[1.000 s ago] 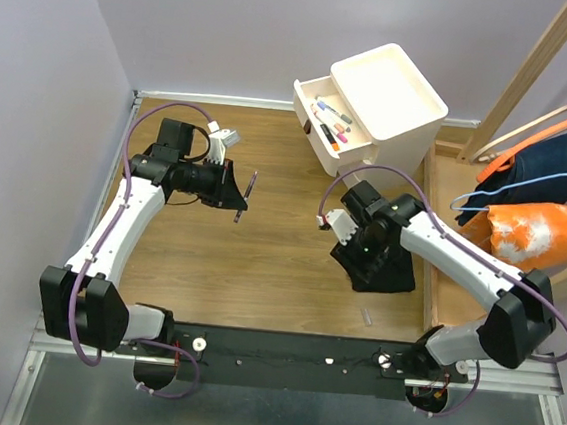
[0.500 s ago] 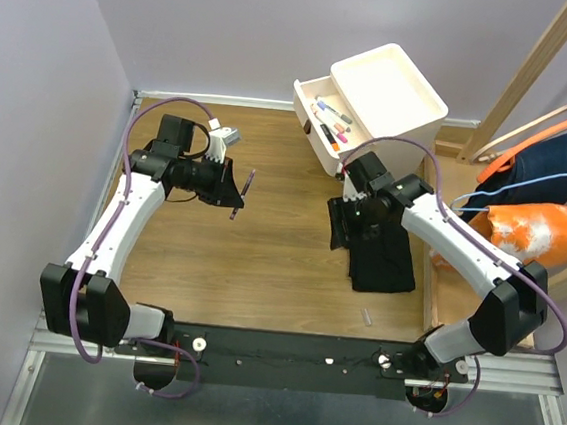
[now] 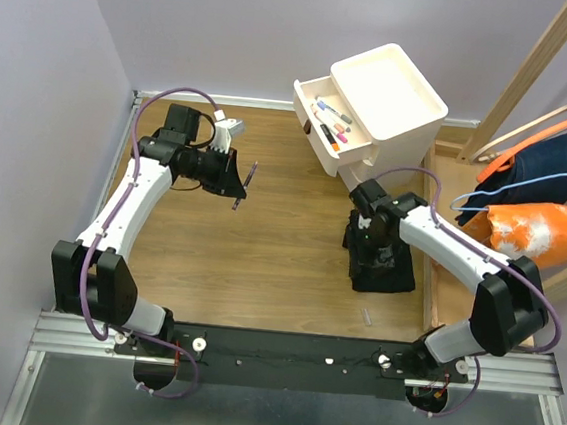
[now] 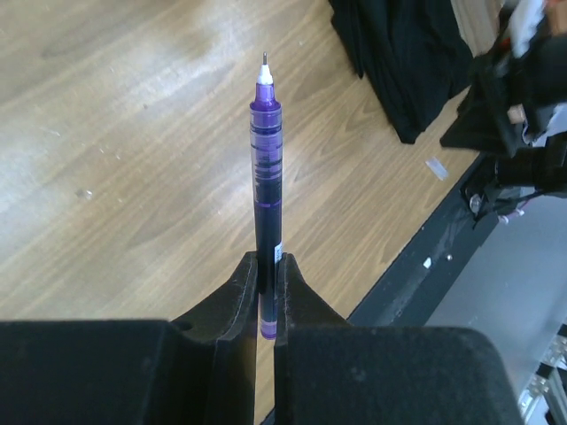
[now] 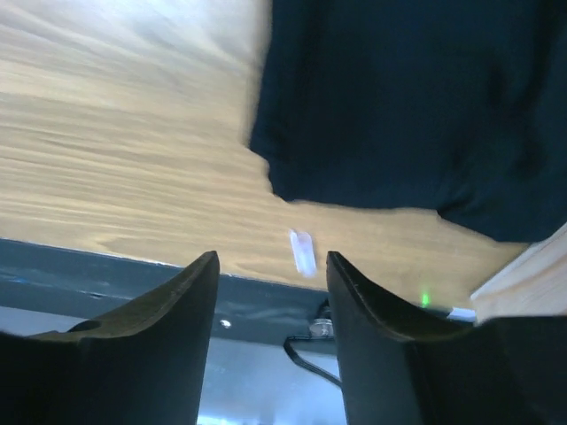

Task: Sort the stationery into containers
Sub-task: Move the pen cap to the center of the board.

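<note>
My left gripper (image 3: 240, 181) is shut on a purple pen (image 3: 247, 181) and holds it above the wooden floor, left of the white cabinet (image 3: 414, 135). In the left wrist view the pen (image 4: 265, 168) sticks out from between the closed fingers (image 4: 237, 292), tip away from me. The cabinet's open drawer (image 3: 303, 96) holds several pens and markers (image 3: 330, 120). My right gripper (image 3: 364, 248) is open and empty over the folded black cloth (image 3: 388, 273). A small clear cap (image 5: 302, 252) lies on the floor between its fingers in the right wrist view; it also shows in the top view (image 3: 365, 315).
The black cloth (image 5: 416, 106) lies right of centre. A wooden clothes rack (image 3: 539, 66) with orange and blue fabric (image 3: 543, 232) stands at the right. The black rail (image 3: 290, 352) runs along the near edge. Purple walls close the left and back.
My right arm has turned over the cloth, gripper now pointing almost straight down. My left gripper has moved slightly farther back with the pen.
</note>
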`<state>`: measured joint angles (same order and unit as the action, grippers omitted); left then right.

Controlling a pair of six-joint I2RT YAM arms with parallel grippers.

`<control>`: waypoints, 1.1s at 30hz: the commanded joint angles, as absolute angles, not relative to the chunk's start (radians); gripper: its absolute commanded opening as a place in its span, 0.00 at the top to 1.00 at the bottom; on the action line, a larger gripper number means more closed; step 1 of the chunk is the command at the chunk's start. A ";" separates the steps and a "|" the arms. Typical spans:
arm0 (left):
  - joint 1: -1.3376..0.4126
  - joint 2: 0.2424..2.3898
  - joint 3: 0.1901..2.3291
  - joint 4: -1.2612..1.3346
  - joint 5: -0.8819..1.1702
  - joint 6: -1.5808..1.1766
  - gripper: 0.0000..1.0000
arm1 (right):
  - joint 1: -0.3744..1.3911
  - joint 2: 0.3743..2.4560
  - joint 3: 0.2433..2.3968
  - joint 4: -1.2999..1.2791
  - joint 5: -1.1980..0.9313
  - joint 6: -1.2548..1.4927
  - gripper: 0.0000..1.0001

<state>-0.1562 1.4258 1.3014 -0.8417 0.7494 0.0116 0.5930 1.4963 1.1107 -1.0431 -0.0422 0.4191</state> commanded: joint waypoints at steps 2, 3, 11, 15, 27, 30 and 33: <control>-0.149 1.436 1.351 -0.833 0.718 0.037 1.00 | 0.594 1.468 0.944 -1.105 -0.026 0.469 0.46; -0.149 1.436 1.348 -0.833 0.716 0.040 1.00 | 0.594 1.468 0.945 -1.100 -0.056 0.451 0.47; -0.147 1.442 1.348 -0.816 0.696 0.038 1.00 | 0.663 1.525 0.874 -1.069 -0.118 0.449 0.52; -0.138 1.442 1.362 -0.819 0.683 0.045 1.00 | 0.675 1.551 0.851 -1.054 -0.124 0.457 0.56; -0.097 1.428 1.345 -0.795 0.713 0.009 0.99 | 0.673 1.600 0.839 -1.009 -0.118 0.457 0.58; -0.094 1.428 1.345 -0.787 0.727 0.005 0.99 | 0.673 1.618 0.839 -1.005 -0.107 0.460 0.58; -0.092 1.420 1.339 -0.781 0.735 0.005 0.99 | 0.673 1.643 0.833 -0.993 -0.106 0.460 0.59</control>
<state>-0.0990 1.4368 1.3334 -0.8070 0.7078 0.0116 0.6685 1.6089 0.8524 -1.0233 -0.1062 0.4454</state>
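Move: Behind the right hand, towards the robot, the pen cap lies about 11 cm back, 3 cm to the right and some 10 cm down. The black cloth's middle is about 7 cm ahead of this hand and 5 cm to its right, and the board's near edge runs some 5 cm behind the cap. From the left hand, the cap is roughly 19 cm back, 33 cm to the right and 22 cm down. Swinging back off the cloth's near-left corner towards the pen cap, the right hand goes about 9 cm back, 7 cm down and 3 cm right, quickly at first, then only sinking. Its wrist tilts about 20 degrees so the fingers lean back, and they narrow to under half open without gripping. Meanwhile the left hand keeps its pinch on the pen, drifting some 3 cm forward and left. ##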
